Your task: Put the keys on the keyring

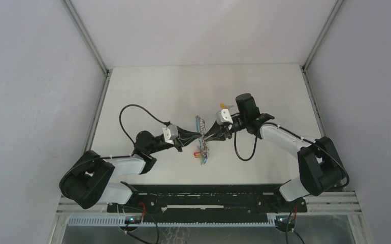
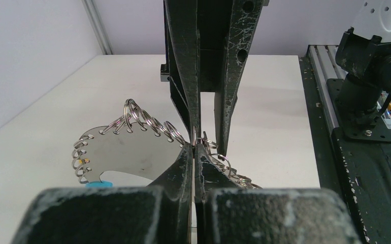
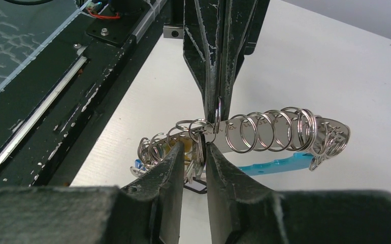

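The keyring (image 1: 198, 123) is held up between both arms at mid-table: a flat metal plate (image 2: 127, 150) edged with many split rings (image 3: 264, 133), plus a light-blue piece (image 3: 280, 163). My left gripper (image 2: 195, 146) is shut on the plate's edge, as the right wrist view also shows from above. A silver key (image 3: 197, 155) hangs from a ring with its black-framed tag (image 3: 197, 186) below. My right gripper (image 3: 196, 147) straddles that key, its jaws narrowly apart with a gap on the left side. More tagged keys (image 1: 202, 153) dangle under the plate. A yellow-tagged key (image 1: 225, 105) lies by the right wrist.
A black rail (image 1: 203, 195) with the arm bases runs along the table's near edge and lies close left in the right wrist view. Grey walls and metal posts (image 1: 89, 40) enclose the white table (image 1: 173, 86). Cables (image 1: 132, 109) loop off both arms.
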Tool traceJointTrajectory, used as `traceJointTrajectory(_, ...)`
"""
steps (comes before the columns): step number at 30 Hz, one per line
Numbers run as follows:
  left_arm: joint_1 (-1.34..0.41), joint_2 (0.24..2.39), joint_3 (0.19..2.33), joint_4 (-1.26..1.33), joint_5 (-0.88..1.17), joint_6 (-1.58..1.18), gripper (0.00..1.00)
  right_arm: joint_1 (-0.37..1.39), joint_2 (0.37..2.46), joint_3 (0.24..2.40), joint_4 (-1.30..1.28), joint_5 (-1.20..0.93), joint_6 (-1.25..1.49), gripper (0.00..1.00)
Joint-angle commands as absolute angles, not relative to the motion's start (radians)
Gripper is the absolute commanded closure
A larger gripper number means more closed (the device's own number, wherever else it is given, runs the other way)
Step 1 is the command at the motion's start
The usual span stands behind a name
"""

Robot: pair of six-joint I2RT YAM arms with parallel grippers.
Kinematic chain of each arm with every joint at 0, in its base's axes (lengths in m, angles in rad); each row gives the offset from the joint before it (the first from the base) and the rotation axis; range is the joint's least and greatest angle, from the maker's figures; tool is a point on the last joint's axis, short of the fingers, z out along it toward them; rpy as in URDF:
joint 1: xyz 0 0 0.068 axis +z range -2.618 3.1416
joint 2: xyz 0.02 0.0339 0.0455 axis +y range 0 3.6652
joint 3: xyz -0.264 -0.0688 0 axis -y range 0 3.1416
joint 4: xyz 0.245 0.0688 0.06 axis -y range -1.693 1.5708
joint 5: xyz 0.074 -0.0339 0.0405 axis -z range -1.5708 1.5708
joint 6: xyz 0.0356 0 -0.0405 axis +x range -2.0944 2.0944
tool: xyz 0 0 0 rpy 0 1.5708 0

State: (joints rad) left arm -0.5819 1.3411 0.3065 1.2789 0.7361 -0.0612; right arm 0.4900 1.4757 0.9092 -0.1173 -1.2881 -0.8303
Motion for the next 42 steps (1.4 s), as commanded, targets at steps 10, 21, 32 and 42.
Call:
traceJointTrajectory(10,-0.578,1.312,0.291,1.389,0.726,-0.056,1.0,0.502,1.488,0.977,-0.181,-1.271,-0.857,0.98)
traceJointTrajectory(21,-0.577,1.329,0.281,1.39,0.687,-0.035,0.95,0.545,1.375,1.011,-0.271,-1.009,-0.819,1.0)
traceJointTrajectory(32,-0.577,1.355,0.271,1.39,0.664,-0.002,0.76,0.603,1.333,1.06,-0.354,-0.851,-0.84,1.0)
traceJointTrajectory(42,-0.577,1.369,0.272,1.374,0.668,-0.027,0.67,0.666,1.345,1.13,-0.427,-0.684,-0.857,1.0)
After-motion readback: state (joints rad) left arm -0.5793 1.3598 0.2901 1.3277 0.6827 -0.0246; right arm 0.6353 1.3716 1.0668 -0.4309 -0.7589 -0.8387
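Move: The keyring's coil is already pinched in the left fingertips, with no offset to judge, and passes between the half-open right fingertips, within about 1 cm of them. Counted from the right hand, the bunch of keys and tags hangs some 5 cm back and 6 cm down, the blue grip strip about 5 cm ahead and 6 cm down, both roughly 1 cm to its left. A loose yellow key lies on the table about 27 cm ahead, 10 cm to the right and 18 cm below. Shut the right fingers on the keyring's coil while the left hand still holds it steady, then open the left fingers to about a third and leave them round the wire, easing that hand only about 1 cm forward. Keeping the right pinch, tip its fingers down nearly 20 degrees and swing them some 15 degrees clockwise, drifting about 1.5 cm forward and slightly up. ##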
